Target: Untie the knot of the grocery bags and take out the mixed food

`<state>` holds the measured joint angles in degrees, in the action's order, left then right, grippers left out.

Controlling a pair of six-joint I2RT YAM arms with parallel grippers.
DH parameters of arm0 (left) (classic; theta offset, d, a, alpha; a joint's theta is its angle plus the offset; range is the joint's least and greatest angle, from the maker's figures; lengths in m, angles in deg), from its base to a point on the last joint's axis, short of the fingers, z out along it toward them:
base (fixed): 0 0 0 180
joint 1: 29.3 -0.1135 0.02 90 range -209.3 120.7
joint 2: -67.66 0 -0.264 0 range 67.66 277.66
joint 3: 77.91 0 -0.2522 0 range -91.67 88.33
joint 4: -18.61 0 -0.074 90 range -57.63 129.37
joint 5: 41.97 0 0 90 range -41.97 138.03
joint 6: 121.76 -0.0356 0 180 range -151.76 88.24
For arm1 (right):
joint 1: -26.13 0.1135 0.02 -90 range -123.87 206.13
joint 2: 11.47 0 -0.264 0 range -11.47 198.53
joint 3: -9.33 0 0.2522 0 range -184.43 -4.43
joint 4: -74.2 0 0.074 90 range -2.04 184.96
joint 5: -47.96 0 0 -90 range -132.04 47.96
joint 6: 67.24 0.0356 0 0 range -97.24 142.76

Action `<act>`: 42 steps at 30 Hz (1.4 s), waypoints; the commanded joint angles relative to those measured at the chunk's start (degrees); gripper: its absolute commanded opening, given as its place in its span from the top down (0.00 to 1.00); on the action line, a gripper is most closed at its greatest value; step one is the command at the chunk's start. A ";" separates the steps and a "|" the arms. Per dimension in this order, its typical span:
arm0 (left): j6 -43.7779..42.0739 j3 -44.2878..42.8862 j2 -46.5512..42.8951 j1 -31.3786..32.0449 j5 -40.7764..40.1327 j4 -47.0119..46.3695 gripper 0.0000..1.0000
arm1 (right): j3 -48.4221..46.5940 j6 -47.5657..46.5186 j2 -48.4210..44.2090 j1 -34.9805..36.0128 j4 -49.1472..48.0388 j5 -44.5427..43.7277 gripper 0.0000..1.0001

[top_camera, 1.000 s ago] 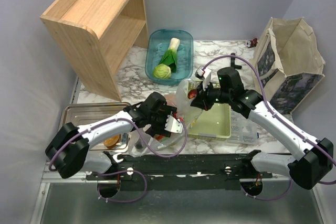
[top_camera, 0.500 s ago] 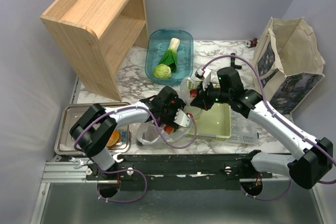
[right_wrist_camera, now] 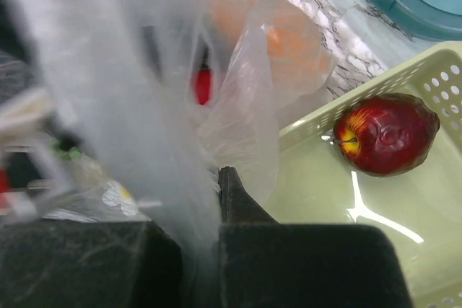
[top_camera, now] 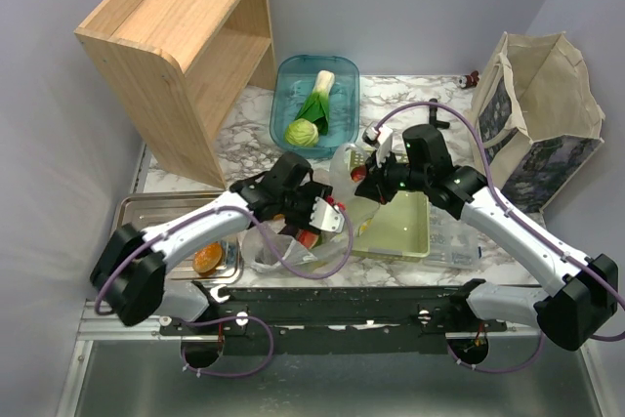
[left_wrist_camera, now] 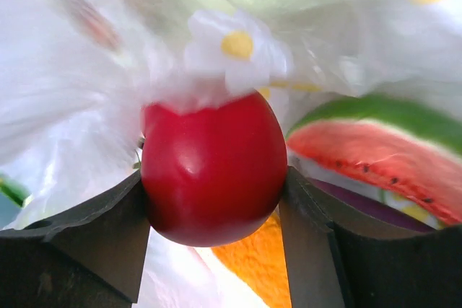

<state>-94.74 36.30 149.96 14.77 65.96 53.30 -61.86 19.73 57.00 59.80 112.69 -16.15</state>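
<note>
A translucent whitish grocery bag (top_camera: 344, 165) stands open between the two arms, at the left edge of the green basket (top_camera: 408, 233). My left gripper (top_camera: 320, 218) is inside the bag's mouth, shut on a red tomato (left_wrist_camera: 213, 171), with one finger against each side of it. Beside the tomato lie a watermelon wedge (left_wrist_camera: 375, 164), a strip of purple eggplant (left_wrist_camera: 375, 210) and something orange (left_wrist_camera: 249, 265). My right gripper (top_camera: 364, 183) is shut on a fold of the bag's plastic (right_wrist_camera: 180, 149) and holds it up. A dark red apple (right_wrist_camera: 386, 135) lies in the basket.
A teal tub (top_camera: 337, 70) at the back holds a leafy vegetable (top_camera: 314, 97) and a cabbage (top_camera: 303, 132). A wooden shelf (top_camera: 176, 46) stands back left and a cloth tote bag (top_camera: 542, 114) back right. A metal tray (top_camera: 146, 217) at front left holds something round and orange (top_camera: 206, 261).
My left gripper's jaws have closed on the tomato. The right gripper has kept its hold on the plastic.
</note>
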 commanded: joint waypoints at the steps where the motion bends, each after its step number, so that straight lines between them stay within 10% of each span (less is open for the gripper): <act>1: 1.69 -1.99 -9.79 0.05 11.44 12.96 0.82 | 0.93 1.06 0.00 0.08 -2.95 -1.25 0.99; 10: 4.87 -9.90 -20.13 0.05 23.28 32.00 0.87 | 2.12 1.39 -1.03 0.08 -3.37 -2.12 0.99; 16: 25.28 -20.02 -20.94 -3.04 25.19 25.91 0.85 | 2.91 1.03 -1.74 0.08 -3.53 -1.96 0.99; 26: 41.83 -50.69 10.43 -19.46 7.47 18.71 0.77 | 3.97 0.05 -3.07 0.07 -3.38 -3.48 0.99; 38: 44.92 -69.34 38.79 -19.47 10.23 16.92 0.71 | 3.55 -2.42 -2.86 -0.01 -1.00 -4.61 0.99; 42: 45.02 -67.30 40.82 -18.85 10.68 16.74 0.42 | 3.43 -2.36 -2.34 -0.03 -1.10 -4.43 0.99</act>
<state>-51.14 -30.43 190.22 -4.92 74.61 70.70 -58.52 18.24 54.51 59.80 111.08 -19.36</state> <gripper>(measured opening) 0.621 0.030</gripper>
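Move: The tomato is already in the left fingers, inside the plastic bag. The teal tray it goes to is centred about 26 cm ahead, 3 cm to the left and 6 cm below. In that tray the cabbage sits some 19 cm ahead and 6 cm left of the hand, the leek about 28 cm ahead and 2 cm left. The green basket's middle is 1 cm ahead and 12 cm right. From the right hand, the tray is roughly 27 cm ahead, 11 cm left, 17 below. The tomato, kept pinched in the left fingers, is lifted out of the plastic bag, drawn back about 10 cm as it climbs, then swung forward some 33 cm at height and lowered about 15 cm from the top of the arc over the teal tray, the hand turning some 40 degrees counter-clockwise. The right hand nearly stays, still pinching the bag's edge. ##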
